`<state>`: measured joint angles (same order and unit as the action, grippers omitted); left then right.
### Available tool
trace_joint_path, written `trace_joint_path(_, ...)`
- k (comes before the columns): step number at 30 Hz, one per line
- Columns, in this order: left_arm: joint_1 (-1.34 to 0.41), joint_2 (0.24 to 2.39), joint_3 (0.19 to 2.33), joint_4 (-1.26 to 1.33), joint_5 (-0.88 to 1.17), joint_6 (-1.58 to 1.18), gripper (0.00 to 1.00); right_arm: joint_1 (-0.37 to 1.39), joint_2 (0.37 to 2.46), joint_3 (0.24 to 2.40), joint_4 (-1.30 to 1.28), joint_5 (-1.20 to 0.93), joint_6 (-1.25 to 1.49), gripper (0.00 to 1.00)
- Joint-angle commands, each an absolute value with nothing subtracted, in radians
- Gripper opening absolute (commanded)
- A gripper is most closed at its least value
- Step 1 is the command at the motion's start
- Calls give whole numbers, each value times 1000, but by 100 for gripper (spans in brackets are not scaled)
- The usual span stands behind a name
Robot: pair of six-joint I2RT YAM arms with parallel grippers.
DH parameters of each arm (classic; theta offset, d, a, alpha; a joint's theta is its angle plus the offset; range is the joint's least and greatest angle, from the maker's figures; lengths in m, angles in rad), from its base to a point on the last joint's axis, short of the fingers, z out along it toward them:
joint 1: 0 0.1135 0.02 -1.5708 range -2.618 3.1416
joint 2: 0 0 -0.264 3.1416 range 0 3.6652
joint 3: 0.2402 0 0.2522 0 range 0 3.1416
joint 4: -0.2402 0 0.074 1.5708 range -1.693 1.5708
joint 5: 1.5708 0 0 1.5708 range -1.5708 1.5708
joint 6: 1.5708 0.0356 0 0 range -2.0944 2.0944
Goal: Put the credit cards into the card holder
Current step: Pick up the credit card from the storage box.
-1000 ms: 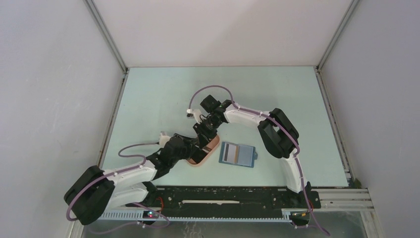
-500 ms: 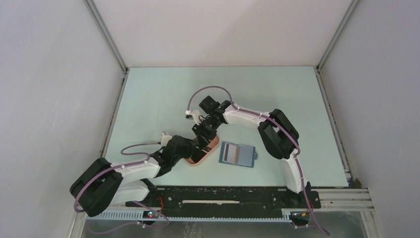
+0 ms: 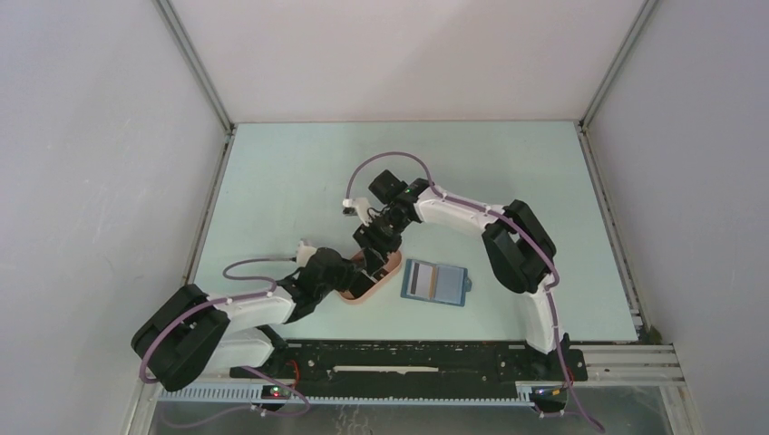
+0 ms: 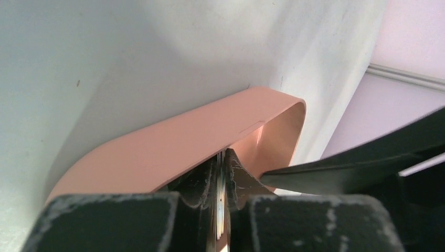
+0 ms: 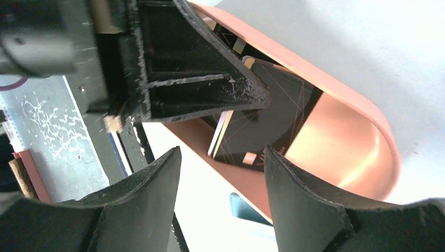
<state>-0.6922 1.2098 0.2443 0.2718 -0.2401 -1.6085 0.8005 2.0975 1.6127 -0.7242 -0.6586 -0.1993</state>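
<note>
A stack of black credit cards (image 5: 267,121) stands tilted inside the pink oval tray (image 5: 357,152). My left gripper (image 4: 223,197) is shut on the cards' edges, and its black fingers (image 5: 199,89) reach into the tray (image 3: 367,294) from the near left (image 3: 354,270). My right gripper (image 5: 221,155) hangs open just above the same cards, touching nothing; from above it sits over the tray's far end (image 3: 379,252). The blue card holder (image 3: 449,285) lies open right of the tray, a whitish-grey card with a dark stripe (image 3: 419,281) lying on its left half.
The tray's pink wall (image 4: 199,142) fills the left wrist view, with a black finger of the right gripper (image 4: 357,168) close on the right. A corner of the card holder (image 5: 246,210) shows below the tray. Grey walls enclose the pale green table (image 3: 290,181).
My left gripper has closed onto the cards in the tray. My right gripper has opened, letting the cards go, and its elbow has shifted right.
</note>
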Motion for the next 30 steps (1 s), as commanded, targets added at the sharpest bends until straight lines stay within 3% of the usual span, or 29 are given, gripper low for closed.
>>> trace_joint_path(1, -686, 1205, 282, 193, -247, -1503, 7, 761, 1971, 1632, -774, -705, -290, 68)
trace_joint_path(16, -686, 1309, 328, 198, -211, -1463, 20, 575, 1662, 1564, -856, -830, -492, 68)
trace_joint_path(30, -687, 1361, 332, 227, -188, -1457, 38, 557, 1658, 1545, -851, -869, -491, 68)
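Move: The uppermost card in the storage box has its middle about 3 cm to the right of the left hand, 1 cm ahead and 2 cm below; the box's own middle is about 1 cm to that hand's right and level with it. From the right hand, open above the same box, that card is roughly straight below, about 4 cm down, and the card holder is some 13 cm to the right, 4 cm back and 5 cm lower. The right hand clears away from the storage box with its fingers still wide open and empty, rising about 16 cm while swinging some 8 cm right and a little forward, its wrist tilting by roughly 25 degrees, then stops high, forward and to the left of the card holder. The left hand stays low in the box: its fingers, almost shut around the thin card edges, spread to about a third open and let go of them, as the hand eases slightly to the right and forward, so that the edges stand between the parted tips. ##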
